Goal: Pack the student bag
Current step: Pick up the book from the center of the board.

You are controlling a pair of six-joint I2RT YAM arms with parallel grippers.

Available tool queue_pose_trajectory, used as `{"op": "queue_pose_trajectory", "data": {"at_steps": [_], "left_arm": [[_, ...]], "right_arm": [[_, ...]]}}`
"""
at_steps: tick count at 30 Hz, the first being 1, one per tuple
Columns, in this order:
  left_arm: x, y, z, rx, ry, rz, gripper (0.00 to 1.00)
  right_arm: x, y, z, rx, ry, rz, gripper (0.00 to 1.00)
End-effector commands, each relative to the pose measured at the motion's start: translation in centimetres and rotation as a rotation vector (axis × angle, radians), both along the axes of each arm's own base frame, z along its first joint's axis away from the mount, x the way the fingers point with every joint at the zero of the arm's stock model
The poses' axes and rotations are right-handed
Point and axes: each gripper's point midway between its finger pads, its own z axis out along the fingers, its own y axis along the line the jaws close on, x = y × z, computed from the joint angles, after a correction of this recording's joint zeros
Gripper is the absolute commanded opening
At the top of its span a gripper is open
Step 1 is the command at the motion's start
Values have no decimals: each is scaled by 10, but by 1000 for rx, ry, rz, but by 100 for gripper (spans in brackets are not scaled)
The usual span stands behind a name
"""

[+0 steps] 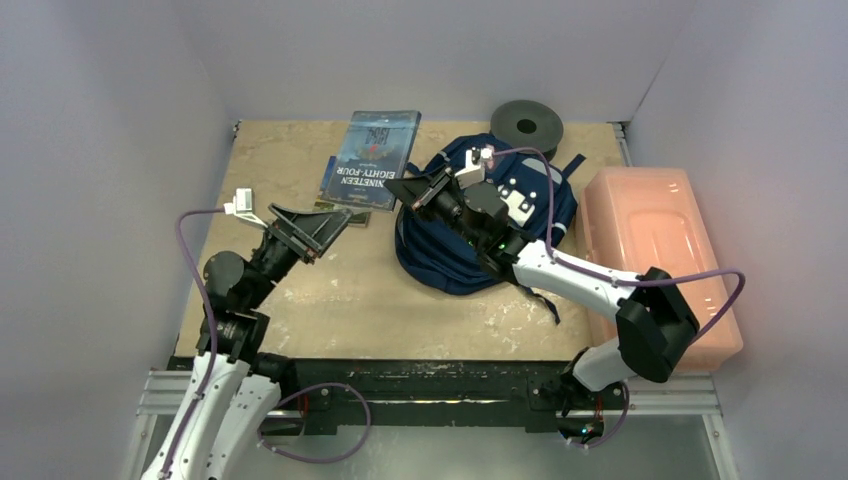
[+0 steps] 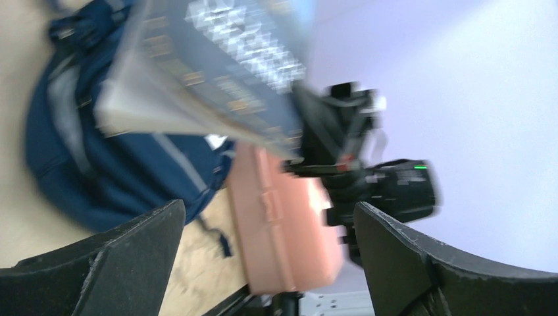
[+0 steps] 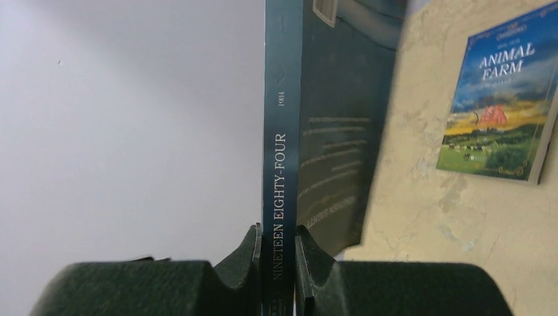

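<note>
The navy student bag (image 1: 530, 205) lies at the middle back of the table, and shows blurred in the left wrist view (image 2: 99, 164). My right gripper (image 1: 425, 192) reaches over the bag's left side and is shut on the spine of a dark blue book titled Nineteen Eighty-Four (image 1: 375, 150), holding it lifted with its cover facing up. The right wrist view shows the jaws (image 3: 278, 260) clamped on that spine (image 3: 279, 164). My left gripper (image 1: 318, 230) is open and empty, left of the book and the bag. Its fingers (image 2: 131, 257) stand wide apart, with the held book (image 2: 204, 66) blurred above.
A second book, Animal Farm (image 3: 503, 99), lies flat on the table, partly under the held book (image 1: 333, 180). A pink translucent box (image 1: 660, 260) stands along the right edge. A dark round disc (image 1: 527, 123) sits at the back. White walls enclose the table.
</note>
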Motion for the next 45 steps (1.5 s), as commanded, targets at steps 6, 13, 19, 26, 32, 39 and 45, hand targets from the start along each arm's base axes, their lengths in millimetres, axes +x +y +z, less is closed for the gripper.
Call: {"op": "queue_pose_trajectory", "data": {"at_steps": [6,13,19,26,32,39,45], "left_arm": [[22,-26,36,-322,-63,-155,100],[23,-41,24,-301,-21,-139,100],[50,-35,22,-302,-56,1,99],[76,-5,1,-466,-54,285,76],[79,13,-9,-431,-78,423,50],[83,13,-16,-425,-101,441,18],[74,27,-72,-122,24,513,0]], "right_arm": [[-15,-8,108,434,-94,48,0],[-13,-1,109,466,-65,73,0],[-34,3,103,533,10,113,0],[-44,-5,94,572,54,56,0],[-47,-15,84,554,80,14,0],[-50,-18,54,425,119,-28,32],[-64,-77,-43,-446,-76,-135,99]]}}
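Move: The book, held level at about hand height by the right fingers at its near-right corner, has its middle about 16 cm ahead of the open left hand, 8 cm to its right and some 3 cm lower; from the right hand that middle is about 7 cm ahead and 3 cm left. Animal Farm lies on the table about 24 cm ahead of the left hand, 1 cm to its left and 29 cm below. The backpack's middle is roughly 11 cm ahead of the right hand, 20 cm right and 26 cm below. The left hand, fingers wide open, reaches about 8 cm forward to the book's near-left corner, swinging a few centimetres right and back left on the way and ending some 5 cm lower, as its wrist rolls left side down and turns about 20 degrees counter-clockwise, then shuts its fingers across the page edges and pinches them. The right hand keeps its grip while it rolls left side up by some 20 degrees, tips down a little and draws the book back about 4 cm, then opens wide and lets go, easing back and to the right. ##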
